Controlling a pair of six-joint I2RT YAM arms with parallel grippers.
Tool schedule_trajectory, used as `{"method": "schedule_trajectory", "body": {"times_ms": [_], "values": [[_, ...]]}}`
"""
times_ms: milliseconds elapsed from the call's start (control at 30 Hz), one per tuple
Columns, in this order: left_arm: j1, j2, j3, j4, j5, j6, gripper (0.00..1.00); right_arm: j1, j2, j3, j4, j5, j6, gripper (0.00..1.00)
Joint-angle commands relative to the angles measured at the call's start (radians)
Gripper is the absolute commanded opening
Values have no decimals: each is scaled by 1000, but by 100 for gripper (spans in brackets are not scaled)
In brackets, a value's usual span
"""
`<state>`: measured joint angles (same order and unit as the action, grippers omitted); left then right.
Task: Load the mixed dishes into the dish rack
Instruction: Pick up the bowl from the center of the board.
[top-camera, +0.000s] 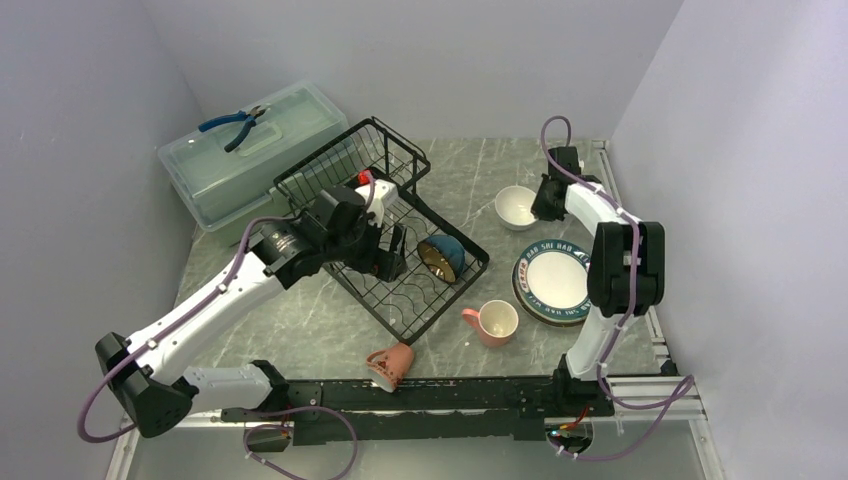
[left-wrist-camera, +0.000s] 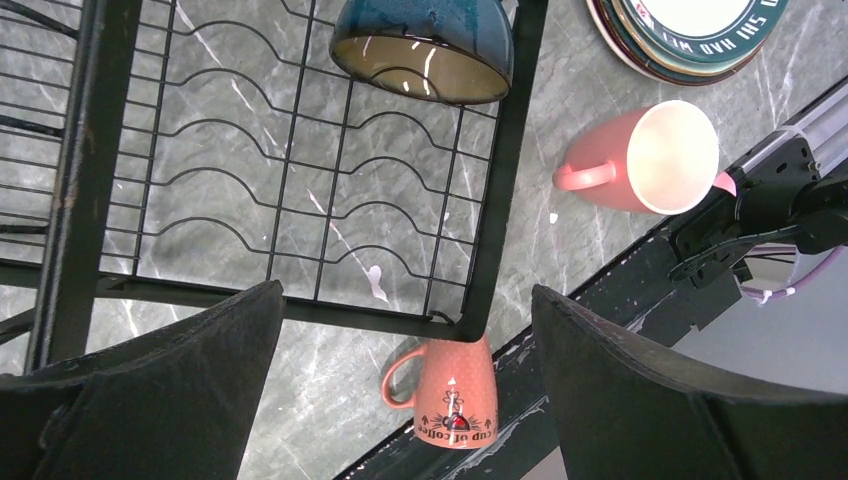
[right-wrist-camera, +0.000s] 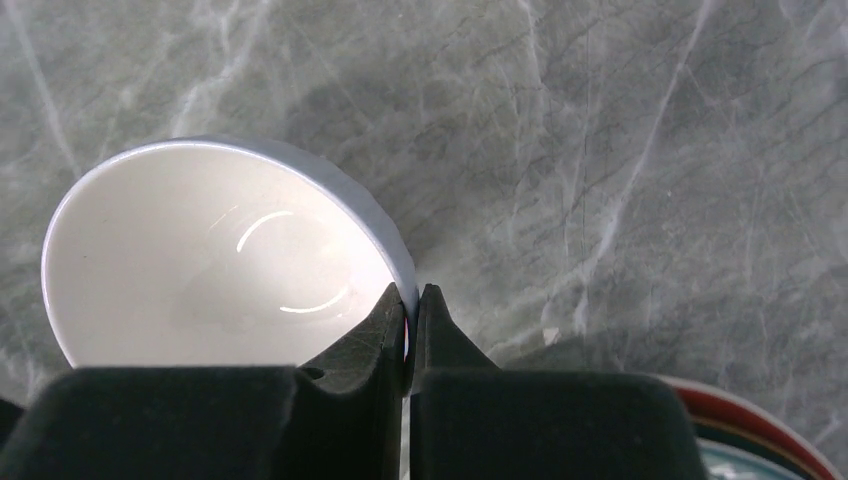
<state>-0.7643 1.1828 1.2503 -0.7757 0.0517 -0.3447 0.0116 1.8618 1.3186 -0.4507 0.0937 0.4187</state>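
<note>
The black wire dish rack (top-camera: 430, 300) stands left of centre with a blue bowl (top-camera: 441, 256) lying on its side inside it. My left gripper (top-camera: 385, 250) hovers over the rack, open and empty (left-wrist-camera: 405, 300); the blue bowl (left-wrist-camera: 425, 50) shows beyond it. My right gripper (top-camera: 545, 200) is shut on the rim of a small white bowl (top-camera: 516, 207), one finger inside and one outside (right-wrist-camera: 411, 300). The white bowl (right-wrist-camera: 215, 265) is just being lifted off the table. A stack of plates (top-camera: 553, 281) topped by the teal-rimmed one sits at the right. One pink mug (top-camera: 493, 322) lies beside the stack, another (top-camera: 391, 365) at the front edge.
A translucent pale green lidded box (top-camera: 250, 165) with blue pliers (top-camera: 235, 125) on top stands at the back left, against the rack. Walls close in on three sides. The black mounting rail (top-camera: 450, 395) runs along the front, touching the tipped mug (left-wrist-camera: 455, 395).
</note>
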Motion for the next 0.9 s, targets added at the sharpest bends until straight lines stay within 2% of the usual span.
{"method": "schedule_trajectory", "body": {"times_ms": [0,433,867], "values": [[4,27,54,14,-5,-24,99,48,-165,18,43,42,-8,0],[5,74,178,-17,-31,-95,99,255,-417,35,-77,236,-107,0],[33,100,234,7,-25,-209,100,472,-588,93,-250,245,-142,0]]}}
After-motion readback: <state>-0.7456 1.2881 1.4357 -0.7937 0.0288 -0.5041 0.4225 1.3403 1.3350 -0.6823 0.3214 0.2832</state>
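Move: The right hand already pinches the white bowl by its right-hand rim, the bowl's middle some 6 cm to the hand's left and 2 cm lower. From that hand, the dish rack's lower tray is centred about 34 cm left and 12 cm back, the blue bowl standing in it 25 cm left and 12 cm back, and the plate stack 16 cm back and 2 cm right. From the left hand the white bowl is roughly 22 cm ahead, 33 cm right and 20 cm below. With its fingers kept shut on the white bowl's rim, the right hand hoists the bowl about 18 cm, at first almost straight up from the board, then swinging some 10 cm left and 9 cm back towards the dish rack while the fingers tip up and the hand turns counter-clockwise, each about 20 degrees. The left hand, empty and still wide open, dips slightly, then rises about 4 cm above the rack while edging forward and right, turning a little counter-clockwise. ##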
